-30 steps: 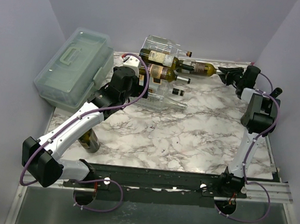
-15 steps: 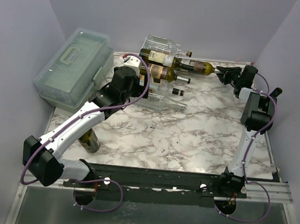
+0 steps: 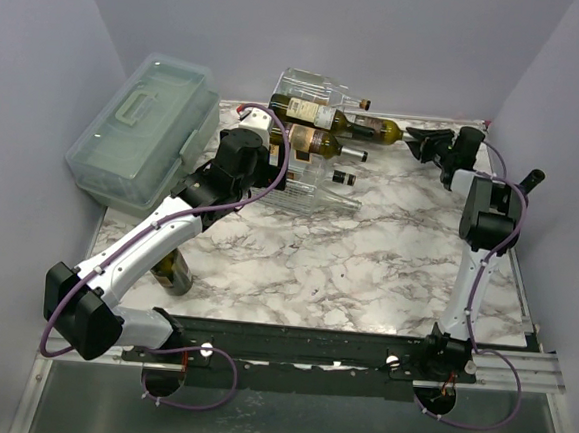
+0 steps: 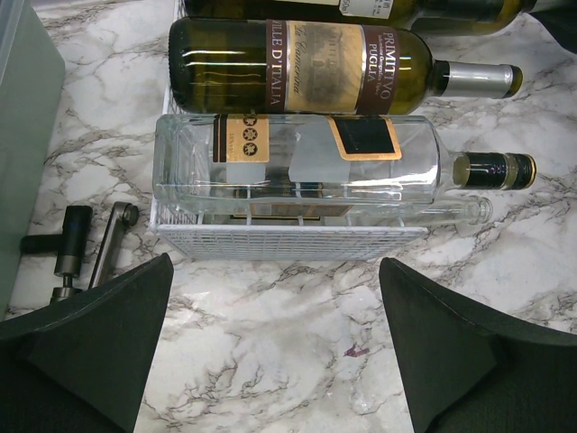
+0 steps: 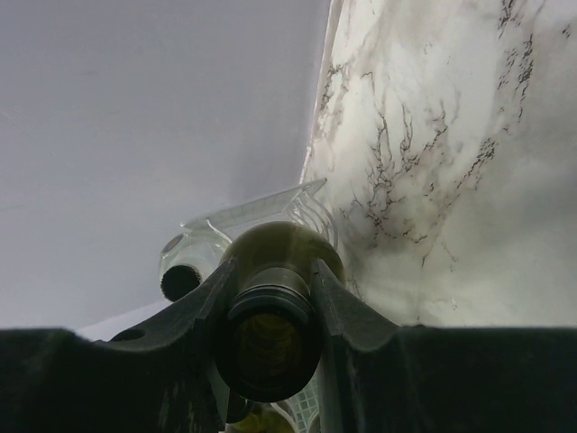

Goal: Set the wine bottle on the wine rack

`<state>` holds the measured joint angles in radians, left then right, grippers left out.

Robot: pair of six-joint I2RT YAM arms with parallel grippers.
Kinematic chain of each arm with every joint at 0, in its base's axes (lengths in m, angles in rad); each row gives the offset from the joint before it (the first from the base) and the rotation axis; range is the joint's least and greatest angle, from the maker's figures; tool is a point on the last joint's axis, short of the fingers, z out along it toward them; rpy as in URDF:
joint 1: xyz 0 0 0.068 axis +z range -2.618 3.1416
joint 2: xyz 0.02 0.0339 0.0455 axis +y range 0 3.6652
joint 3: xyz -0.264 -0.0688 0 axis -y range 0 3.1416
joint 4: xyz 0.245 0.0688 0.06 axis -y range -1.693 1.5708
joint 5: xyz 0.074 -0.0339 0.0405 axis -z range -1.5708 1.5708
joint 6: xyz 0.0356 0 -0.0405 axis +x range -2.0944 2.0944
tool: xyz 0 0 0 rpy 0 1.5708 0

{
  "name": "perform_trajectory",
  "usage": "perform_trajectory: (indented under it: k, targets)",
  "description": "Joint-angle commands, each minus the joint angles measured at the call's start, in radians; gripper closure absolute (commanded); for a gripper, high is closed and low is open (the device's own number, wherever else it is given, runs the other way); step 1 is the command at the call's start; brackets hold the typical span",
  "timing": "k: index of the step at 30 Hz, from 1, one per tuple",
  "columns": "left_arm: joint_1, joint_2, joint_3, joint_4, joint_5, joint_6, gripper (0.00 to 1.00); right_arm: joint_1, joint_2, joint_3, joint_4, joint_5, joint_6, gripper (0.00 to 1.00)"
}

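Note:
The wine rack (image 3: 310,153), clear plastic with white wire grid, stands at the table's back and holds several bottles lying on their sides. My right gripper (image 3: 423,142) is shut on the neck of a green wine bottle (image 3: 379,130), which lies level with its body reaching into the rack's upper part. In the right wrist view the fingers (image 5: 338,302) clamp the neck just behind the open mouth (image 5: 270,343). My left gripper (image 4: 275,266) is open and empty, above the table just in front of the rack's wire edge (image 4: 288,242).
A pale-green lidded box (image 3: 146,130) sits at the back left. A dark bottle (image 3: 175,271) stands under my left arm. A green labelled bottle (image 4: 315,79) and a clear bottle (image 4: 297,171) lie in the rack. A small metal tool (image 4: 86,248) lies left of it.
My right gripper has moved left with the green bottle, sliding it further into the rack. The left arm has not moved.

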<state>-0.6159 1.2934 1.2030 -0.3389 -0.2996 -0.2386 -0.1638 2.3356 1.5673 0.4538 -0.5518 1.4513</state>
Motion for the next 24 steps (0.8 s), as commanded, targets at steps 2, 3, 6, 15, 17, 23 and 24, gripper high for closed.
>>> perform_trajectory:
  k: [2,3,6,15,17,23,24]
  targets:
    - [-0.006,0.003,0.015,-0.007,0.015,-0.002,0.01,0.016,0.028,0.05,0.138,-0.055,0.103,1.0]
    - [-0.007,0.002,0.015,-0.006,0.016,-0.002,0.01,0.021,0.033,0.053,0.138,-0.053,0.105,1.0]
    - [-0.007,0.002,0.015,-0.007,0.016,-0.003,0.01,0.03,0.047,0.057,0.161,-0.047,0.126,0.99]
    - [-0.007,0.002,0.015,-0.006,0.014,-0.002,0.01,0.071,0.115,0.083,0.248,-0.039,0.2,0.99]
    - [-0.007,0.003,0.015,-0.006,0.016,-0.002,0.01,0.078,0.129,0.098,0.263,-0.035,0.208,0.99]
    - [-0.007,-0.002,0.017,-0.008,0.017,-0.003,0.01,0.11,0.178,0.133,0.32,-0.029,0.258,0.99]
    - [-0.007,-0.004,0.016,-0.007,0.017,-0.002,0.01,0.114,0.184,0.138,0.324,-0.026,0.263,0.99]
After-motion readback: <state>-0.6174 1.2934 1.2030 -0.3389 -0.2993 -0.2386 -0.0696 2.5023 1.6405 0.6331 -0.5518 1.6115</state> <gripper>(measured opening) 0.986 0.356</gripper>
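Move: My right hand holds the bottle by its neck, base pointing left. The slot in the wine rack's far, lower row lies about 22 cm to the left, 3 cm farther out and a few centimetres lower. Above it, also some 22 cm left, lie the cream-label bottle about level ahead, the clear bottle 8 cm farther out, and the brown-label bottle 7 cm nearer. From my left hand the slot is about 30 cm ahead, 8 cm right and 19 cm down. Keeping my right fingers pinched round the neck, I slide the bottle base-first to the left, about 6 cm deeper into the wine rack under the cream-label bottle. I sink roughly 3 cm on the way and drift a little forward, rolling the hand some 5 to 10 degrees so its left side comes up. ##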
